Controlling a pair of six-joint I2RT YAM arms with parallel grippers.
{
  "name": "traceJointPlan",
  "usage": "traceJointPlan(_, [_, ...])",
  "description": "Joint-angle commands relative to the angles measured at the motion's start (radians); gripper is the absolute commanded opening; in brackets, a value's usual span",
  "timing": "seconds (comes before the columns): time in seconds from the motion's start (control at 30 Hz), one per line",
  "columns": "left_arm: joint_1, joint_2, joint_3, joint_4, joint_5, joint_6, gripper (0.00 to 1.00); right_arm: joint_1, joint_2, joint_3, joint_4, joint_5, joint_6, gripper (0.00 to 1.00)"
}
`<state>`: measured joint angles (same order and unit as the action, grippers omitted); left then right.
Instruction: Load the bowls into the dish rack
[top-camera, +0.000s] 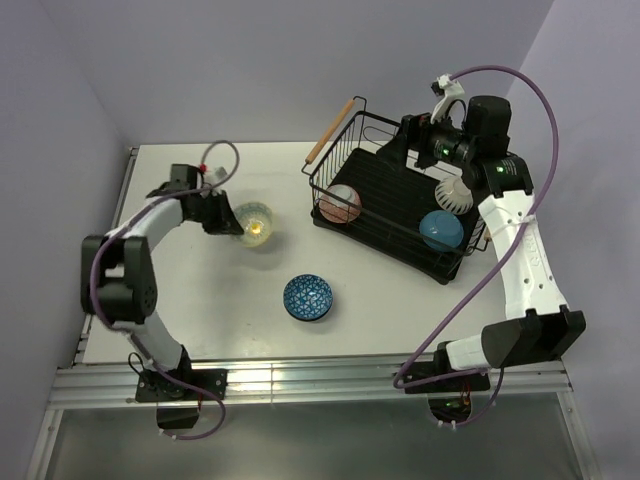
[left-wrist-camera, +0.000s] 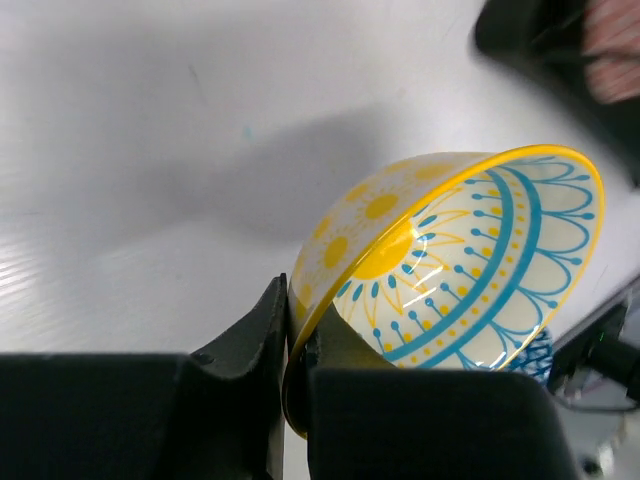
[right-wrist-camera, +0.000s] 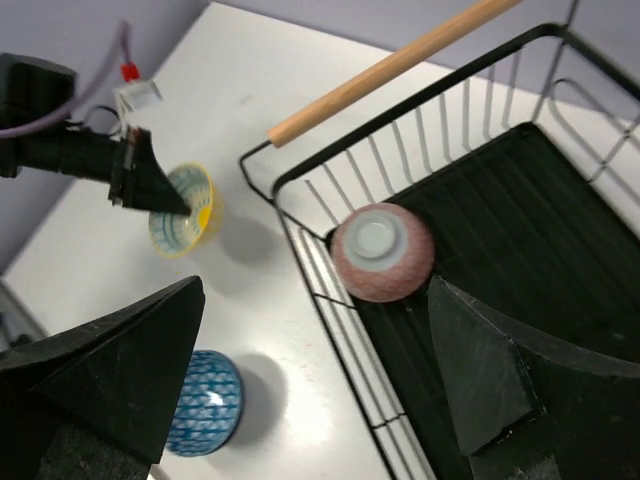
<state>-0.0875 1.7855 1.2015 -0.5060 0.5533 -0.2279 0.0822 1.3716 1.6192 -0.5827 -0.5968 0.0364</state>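
Observation:
A yellow bowl (top-camera: 255, 222) (left-wrist-camera: 470, 260) (right-wrist-camera: 180, 210) with a blue pattern inside is tilted over the left part of the table. My left gripper (top-camera: 232, 222) (left-wrist-camera: 297, 320) is shut on its rim, one finger inside and one outside. A blue patterned bowl (top-camera: 308, 298) (right-wrist-camera: 203, 415) stands upright on the table in front of the dish rack (top-camera: 385, 180) (right-wrist-camera: 520, 220). In the rack lie a pink bowl (top-camera: 339, 204) (right-wrist-camera: 383, 250) upside down, a plain blue bowl (top-camera: 440, 229) and a white ribbed bowl (top-camera: 455, 195). My right gripper (top-camera: 405, 140) (right-wrist-camera: 315, 300) hangs open above the rack, holding nothing.
The rack's wooden handle (top-camera: 330, 131) (right-wrist-camera: 395, 68) sticks out over its far left corner. The rack's wire walls stand between the table bowls and the black slatted base. Purple walls close in the table at the back and left.

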Motion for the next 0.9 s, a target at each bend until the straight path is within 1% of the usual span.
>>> traceJointPlan(0.0, [0.061,-0.242,-0.029,0.136,0.059,-0.057,0.00,0.002,0.009,0.051,0.070,-0.096,0.155,1.00])
traceJointPlan(0.03, [0.071,-0.321,-0.049,0.152,0.050,-0.065,0.00,0.004,0.026,0.053,0.079,-0.135,0.199,1.00])
traceJointPlan(0.13, [0.080,-0.443,-0.043,0.184,0.051,-0.090,0.00,0.011,0.049,0.042,0.130,-0.195,0.288,1.00])
traceJointPlan(0.17, [0.080,-0.463,-0.037,0.201,0.059,-0.099,0.00,0.016,0.052,0.041,0.162,-0.246,0.309,1.00])
traceJointPlan(0.27, [0.080,-0.515,-0.003,0.239,0.120,-0.169,0.00,0.045,0.075,0.045,0.204,-0.337,0.378,1.00])
traceJointPlan(0.3, [0.078,-0.521,0.001,0.283,0.140,-0.223,0.00,0.056,0.081,0.042,0.221,-0.357,0.397,1.00])
traceJointPlan(0.37, [0.074,-0.534,0.010,0.335,0.198,-0.284,0.00,0.094,0.086,0.033,0.283,-0.382,0.460,1.00])
traceJointPlan(0.4, [0.071,-0.537,0.010,0.395,0.209,-0.341,0.00,0.108,0.083,0.016,0.303,-0.385,0.474,1.00])
traceJointPlan(0.5, [0.028,-0.541,0.021,0.463,0.241,-0.421,0.00,0.181,0.066,0.005,0.331,-0.351,0.462,1.00])
traceJointPlan(0.53, [0.013,-0.538,0.030,0.486,0.241,-0.433,0.00,0.226,0.064,0.008,0.327,-0.321,0.438,1.00])
traceJointPlan(0.6, [-0.030,-0.532,0.039,0.498,0.237,-0.461,0.00,0.270,0.070,0.027,0.299,-0.296,0.415,1.00])
traceJointPlan(0.67, [-0.063,-0.528,0.041,0.546,0.238,-0.497,0.00,0.333,0.075,0.036,0.281,-0.239,0.402,1.00])
traceJointPlan(0.77, [-0.089,-0.523,0.027,0.605,0.225,-0.534,0.00,0.387,0.101,0.056,0.264,-0.190,0.411,1.00])
traceJointPlan(0.87, [-0.113,-0.512,0.029,0.626,0.211,-0.551,0.00,0.418,0.127,0.073,0.267,-0.181,0.444,1.00])
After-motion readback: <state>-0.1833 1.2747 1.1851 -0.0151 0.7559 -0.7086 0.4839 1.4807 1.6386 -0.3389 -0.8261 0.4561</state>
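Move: The yellow-and-white bowl hangs by its rim in the left fingers, its middle some 4 cm right of them. From the left hand the open right gripper is about 36 cm right, level ahead and 30 cm higher. From the right hand the held bowl lies about 31 cm left, level ahead, 30 cm down; the pink bowl some 12 cm left and 6 ahead, the blue patterned bowl 21 cm left and 16 back, both about 36 cm lower. The yellow-and-white bowl, still pinched by its rim, is carried up about 28 cm by the left hand, fast at first, then easing rightwards as the wrist swings the fingers up nearly level. Meanwhile the right hand, fingers staying wide open, sweeps left about 18 cm and half as far back from over the rack towards the bowl, turning counter-clockwise some 30 degrees. ##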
